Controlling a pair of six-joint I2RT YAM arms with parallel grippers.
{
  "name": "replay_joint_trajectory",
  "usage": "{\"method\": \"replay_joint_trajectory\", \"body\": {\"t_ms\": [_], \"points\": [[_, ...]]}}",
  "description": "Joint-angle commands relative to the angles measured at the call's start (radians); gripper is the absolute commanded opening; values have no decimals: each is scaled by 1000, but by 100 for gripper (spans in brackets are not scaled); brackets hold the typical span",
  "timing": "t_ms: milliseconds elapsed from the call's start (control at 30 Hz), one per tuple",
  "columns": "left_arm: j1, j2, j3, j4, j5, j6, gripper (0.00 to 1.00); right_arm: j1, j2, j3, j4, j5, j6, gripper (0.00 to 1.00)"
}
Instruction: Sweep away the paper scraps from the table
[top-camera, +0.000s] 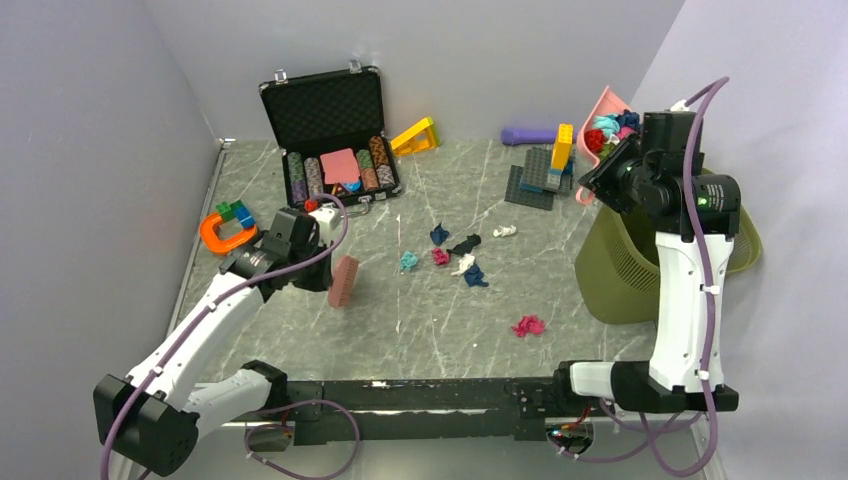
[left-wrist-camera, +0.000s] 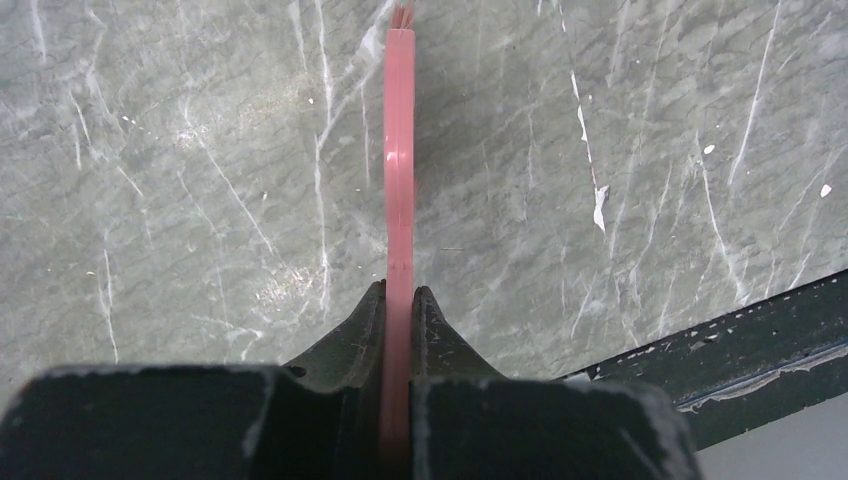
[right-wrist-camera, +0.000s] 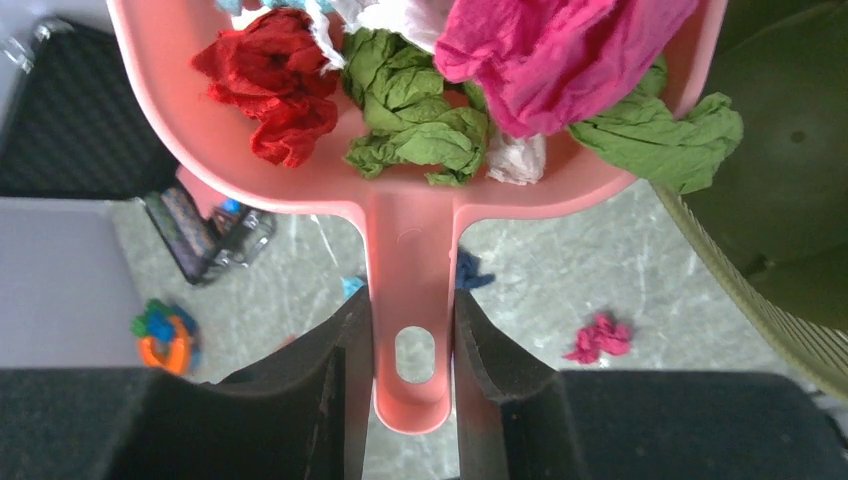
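Note:
My left gripper is shut on the thin handle of a pink brush, held over the table left of centre. In the left wrist view the brush runs straight out from the gripper. My right gripper is shut on the handle of a pink dustpan, raised at the right above an olive bin. The dustpan holds red, green and magenta paper scraps. More paper scraps lie mid-table, with a magenta one nearer the front.
An open black case of poker chips stands at the back. An orange horseshoe toy with bricks lies at the left edge. A yellow piece, a purple cylinder and a grey baseplate with bricks sit at the back right.

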Motion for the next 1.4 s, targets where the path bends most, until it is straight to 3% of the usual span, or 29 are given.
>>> {"method": "replay_joint_trajectory", "body": {"t_ms": [0, 233, 567, 733, 967, 1367], "points": [[4, -37, -17, 60, 18, -14, 0, -135, -57, -98, 212, -225, 51, 0], [4, -30, -26, 67, 18, -11, 0, -312, -119, -275, 412, -428, 141, 0], [2, -19, -31, 69, 24, -7, 0, -572, -373, -704, 807, -656, 345, 0], [1, -18, -33, 70, 23, -5, 0, -640, -434, -862, 1002, -771, 465, 0], [0, -17, -33, 70, 24, -1, 0, -643, -527, -936, 1134, -723, 507, 0], [-13, -3, -32, 68, 17, -2, 0, -643, -573, -995, 1126, -620, 519, 0]]}}
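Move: The green bin that the full dustpan is going to has its middle about 17 cm to the right of the right hand, roughly level with it front to back and some 24 cm below. The pan's tray, already gripped by its handle, sits about 12 cm ahead and 2 cm right. The lone pink scrap lies 8 cm back, 6 cm left and 38 cm down. From the left hand, the bin is about 64 cm right and 4 cm ahead, at similar height. The loaded dustpan is carried about 5 cm to the right, further over the bin, and tipped towards it: the right hand goes right and forward, then eases back and dips slightly before rising again. Meanwhile the wrist rolls the pan's left side up some 30 degrees and lifts its front, the fingers keeping their grip on the handle. ##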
